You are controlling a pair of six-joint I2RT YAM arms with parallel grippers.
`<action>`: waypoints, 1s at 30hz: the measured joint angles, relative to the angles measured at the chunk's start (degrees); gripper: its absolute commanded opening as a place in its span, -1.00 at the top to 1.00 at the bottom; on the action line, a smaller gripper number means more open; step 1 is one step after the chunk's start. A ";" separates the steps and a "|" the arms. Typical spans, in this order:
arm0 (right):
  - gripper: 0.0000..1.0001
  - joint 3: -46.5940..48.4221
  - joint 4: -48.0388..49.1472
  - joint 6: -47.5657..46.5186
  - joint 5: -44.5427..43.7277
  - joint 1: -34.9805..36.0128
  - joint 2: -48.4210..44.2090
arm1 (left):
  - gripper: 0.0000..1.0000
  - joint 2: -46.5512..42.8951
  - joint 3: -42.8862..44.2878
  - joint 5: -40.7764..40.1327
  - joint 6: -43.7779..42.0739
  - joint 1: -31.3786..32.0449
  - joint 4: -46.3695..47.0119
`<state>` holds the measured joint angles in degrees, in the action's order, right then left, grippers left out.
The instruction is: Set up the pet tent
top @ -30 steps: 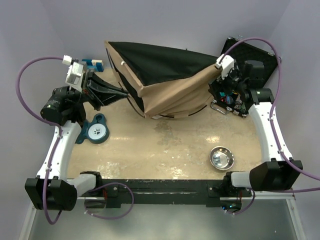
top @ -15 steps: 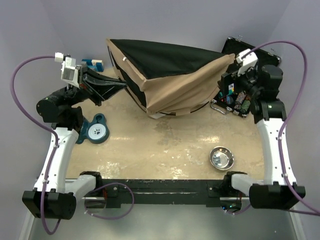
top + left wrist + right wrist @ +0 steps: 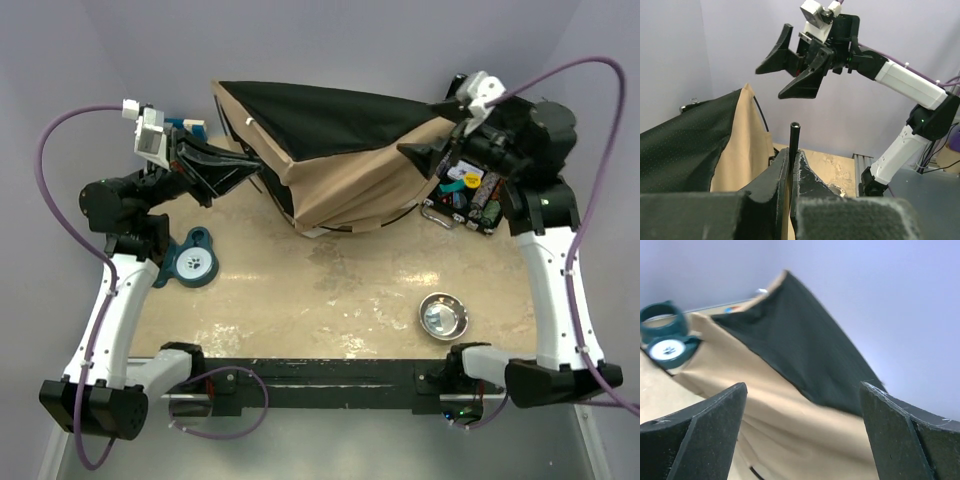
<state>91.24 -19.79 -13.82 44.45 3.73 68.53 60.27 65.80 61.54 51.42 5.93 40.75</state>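
The pet tent (image 3: pixel 345 170) lies half collapsed at the back of the table, tan fabric outside and black lining showing on top. My left gripper (image 3: pixel 248 170) is shut on a thin dark pole (image 3: pixel 794 142) at the tent's left end; the pole's tip sticks up above the closed fingers (image 3: pixel 807 175). My right gripper (image 3: pixel 420 128) hangs wide open in the air over the tent's right end, holding nothing. In the right wrist view the open fingers (image 3: pixel 715 412) frame the tent's fabric (image 3: pixel 805 390) below them. The left wrist view shows the right gripper (image 3: pixel 782 75) raised above the tent (image 3: pixel 690 145).
A teal paw-print dish (image 3: pixel 192 262) lies at the left beside the left arm. A steel bowl (image 3: pixel 444 316) sits at the front right. A black case (image 3: pixel 470 195) with small coloured items stands behind the right arm. A blue object (image 3: pixel 186 127) rests at the back left.
My right arm has risen from the tent's right edge and tilted its open gripper over the tent. The left gripper, still shut on the pole, has shifted slightly.
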 measured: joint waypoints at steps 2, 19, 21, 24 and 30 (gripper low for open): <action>-0.93 0.90 0.72 -1.60 1.14 4.83 2.51 | 1.00 0.13 0.00 0.22 -0.04 0.28 -0.15; -0.50 17.07 -10.69 -33.33 -0.07 26.10 31.74 | 1.00 0.61 0.63 0.59 -4.55 3.15 -6.60; -0.37 17.94 -11.87 -34.77 0.09 26.82 32.87 | 1.00 0.76 0.63 0.61 -4.66 3.21 -6.93; -0.33 18.05 -13.88 -36.85 0.17 28.00 33.24 | 1.00 1.22 0.90 0.57 -4.81 3.26 -7.43; -0.19 19.61 -18.51 -40.13 1.73 29.16 33.46 | 1.00 2.12 2.29 0.15 -6.01 3.43 -8.74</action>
<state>110.85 -38.30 -53.95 46.17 32.88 102.00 62.39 68.10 61.69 45.41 9.37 32.01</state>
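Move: The tent's near left top corner is the right hand's mark: about 24 cm to its left, 3 cm farther out and 16 cm lower. The white toggle on the rim sits some 8 cm farther left and 7 cm farther out than that corner. The pole's upper end, already pinched by the left hand, is roughly 29 cm left of the right hand and 11 cm nearer the base, at about its height. From the left hand the corner lies about 13 cm ahead, 7 cm right and 16 cm down. The tent's near left corner is reached for by the open right hand, which sweeps fast left across the dark panel, about 21 cm in all, dropping 14 cm mostly later on. It turns counter-clockwise until the fingers point left and a little down, then they close by about a third around the corner fold. The left hand keeps its pinch on the pole, easing slightly right and down. ##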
